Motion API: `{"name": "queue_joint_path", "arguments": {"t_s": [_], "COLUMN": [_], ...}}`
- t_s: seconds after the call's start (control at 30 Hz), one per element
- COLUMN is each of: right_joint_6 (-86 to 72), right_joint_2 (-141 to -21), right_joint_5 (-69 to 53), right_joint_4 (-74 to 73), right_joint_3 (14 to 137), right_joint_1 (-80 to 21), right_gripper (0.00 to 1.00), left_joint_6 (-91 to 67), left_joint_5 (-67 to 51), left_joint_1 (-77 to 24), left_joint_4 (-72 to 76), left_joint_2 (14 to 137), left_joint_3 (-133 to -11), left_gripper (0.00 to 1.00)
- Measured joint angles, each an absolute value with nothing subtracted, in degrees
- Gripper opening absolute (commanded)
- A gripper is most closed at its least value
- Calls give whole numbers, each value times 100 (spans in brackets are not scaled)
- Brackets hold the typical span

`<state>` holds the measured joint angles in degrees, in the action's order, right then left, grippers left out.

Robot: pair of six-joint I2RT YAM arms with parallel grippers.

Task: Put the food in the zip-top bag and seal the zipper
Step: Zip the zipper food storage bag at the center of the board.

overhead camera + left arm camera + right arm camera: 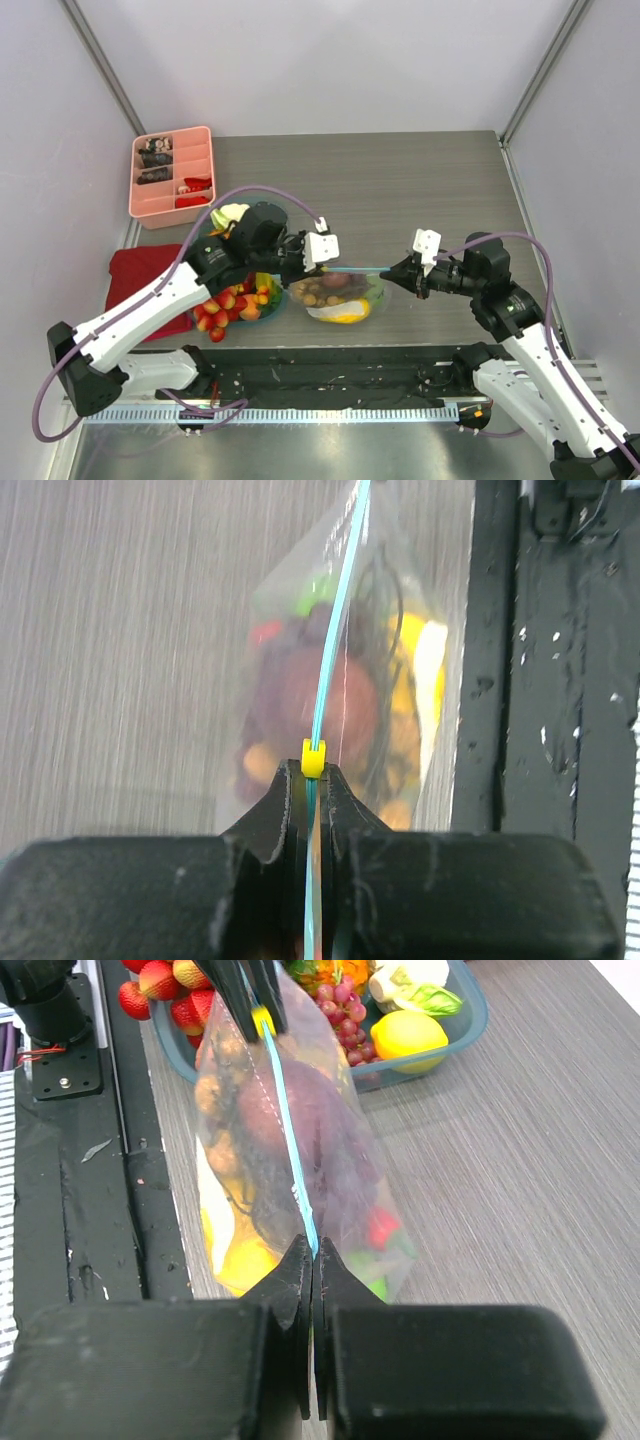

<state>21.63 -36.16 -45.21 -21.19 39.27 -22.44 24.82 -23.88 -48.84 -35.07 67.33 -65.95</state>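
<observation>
The clear zip-top bag [338,296] hangs between my two grippers, full of food: nuts, a purple fruit, yellow and green pieces [270,1150]. Its teal zipper [335,630] runs taut from one gripper to the other. My left gripper [297,262] is shut on the zipper partway along, right behind the yellow slider [314,759]. My right gripper [398,272] is shut on the zipper's right end [312,1245]. More food, strawberries, grapes and a lemon, lies in a clear tub [232,305] left of the bag, also in the right wrist view [430,1035].
A pink divided tray [172,171] stands at the back left. A dark red cloth [143,280] lies at the left under the left arm. A black rail [330,372] runs along the table's near edge, just in front of the bag.
</observation>
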Motion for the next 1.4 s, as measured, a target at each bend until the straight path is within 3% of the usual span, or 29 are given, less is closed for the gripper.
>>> {"name": "queue_joint_path", "arguments": {"t_s": [0.83,1.17,1.27,1.3,1.4], "right_joint_6": [2217,2244,2261,2276,2327], "right_joint_2": [-3660,-3800,-3913,-3944,-4005], "right_joint_5": [-3935,-3905,-3863,-3841,-3833], "right_joint_4": [-2333,-2355,-2287,-2259,-2202], "right_joint_3": [3927,3951,3970,3975,3975], "right_joint_1": [-2187,-2137,-2097,-2084,-2049], "right_gripper": [1,1,1,1,1], "left_joint_6": [3503,3688,3632,3607,3409], "left_joint_5": [-1876,-2206,-2349,-2394,-2462], "left_joint_1": [-3658,-3629,-3638,-3673,-3795], "left_joint_4": [-5065,-5363,-5577,-5673,-5841], "left_joint_2": [5559,5398,5625,5745,6084], "left_joint_3": [-6055,-5935,-6200,-6324,-6648], "left_gripper": [3,10,40,63,72]}}
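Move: The left hand already pinches the yellow slider; the zipper's left end lies about 11 cm to its left, level fore and aft, and 3 cm lower. The bag's food hangs some 5 cm to its right, 6 cm back and 12 cm below, and the food tray's middle is roughly 23 cm left, 1 cm ahead and 16 cm below. From the right hand, pinching the zipper's other end, that left end is about 28 cm left, straight across, 3 cm lower. Left hand drags its pinched slider some 11 cm left to the zipper's end, then opens; right keeps hold. ##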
